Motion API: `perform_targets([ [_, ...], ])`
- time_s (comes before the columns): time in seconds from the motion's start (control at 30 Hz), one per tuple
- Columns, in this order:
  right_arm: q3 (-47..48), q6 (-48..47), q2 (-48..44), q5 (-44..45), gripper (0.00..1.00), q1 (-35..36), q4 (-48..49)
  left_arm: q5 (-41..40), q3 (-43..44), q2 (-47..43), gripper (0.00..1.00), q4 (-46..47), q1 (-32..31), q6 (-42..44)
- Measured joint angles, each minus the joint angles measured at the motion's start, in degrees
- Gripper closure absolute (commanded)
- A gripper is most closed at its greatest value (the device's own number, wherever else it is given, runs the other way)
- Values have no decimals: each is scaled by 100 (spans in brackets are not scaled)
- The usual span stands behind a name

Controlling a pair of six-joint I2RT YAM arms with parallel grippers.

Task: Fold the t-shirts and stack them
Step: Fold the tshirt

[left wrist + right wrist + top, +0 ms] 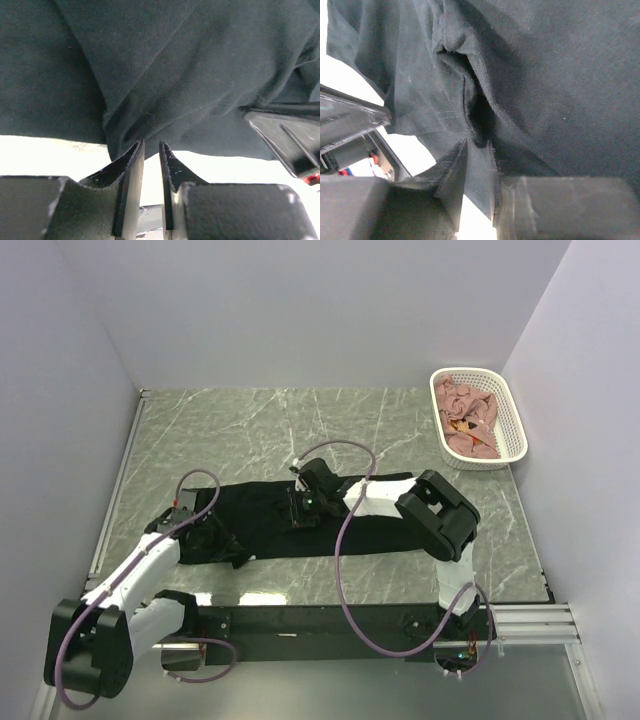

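The black t-shirt (262,512) lies spread in a long band across the middle of the table. My left gripper (205,530) is down at its left end. In the left wrist view its jaws (150,144) stand a narrow gap apart, and a folded edge of the shirt (190,75) sits right at their tips. My right gripper (303,508) rests on the shirt's middle. Its jaws (479,142) are also slightly apart, with a flap of the black cloth (560,75) lying in the gap. Pink t-shirts (468,415) are bunched in the basket.
The white lattice basket (521,436) stands at the back right by the wall. Bare marble table (300,430) stretches behind the shirt. White walls close the left, back and right sides. The arms' mounting rail (520,618) runs along the near edge.
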Motion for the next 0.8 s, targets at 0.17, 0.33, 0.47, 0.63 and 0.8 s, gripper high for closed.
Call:
perform_targets([
  [0.17, 0, 101, 4, -83, 100, 76, 24, -260, 170, -133, 75, -249, -4, -68],
  [0.33, -57, 275, -111, -168, 100, 125, 66, -538, 494, -168, 72, -544, -11, -57],
  [0.47, -101, 505, -289, -291, 100, 162, 164, -769, 772, -306, 59, -787, -11, -35],
  [0.63, -101, 769, -339, -450, 100, 267, 361, -872, 848, -481, 45, -1047, -11, -11],
  [0.8, -101, 890, -337, -483, 100, 341, 407, -828, 772, -448, 44, -1202, -11, -15],
])
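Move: The raised fold of the black t-shirt's sleeve lies right at the right hand's fingertips, about 1 cm to its left and 1 cm below. The sleeve corner poking out at the shirt's near edge is some 3 cm back of the left hand, level with it sideways and 2 cm below; the white label is 3 cm back and 3 cm right of that hand. From the left hand, the raised fold is about 5 cm ahead and 17 cm right. The sleeve's raised fold is pinched as the right fingers finish closing; the right hand then lifts it about 4 cm while drawing back and to the left by some 3 cm each. Meanwhile the left hand rises off the shirt by the sleeve corner and shifts a little left, going slightly forward and back again, as its fingers open to over half. ##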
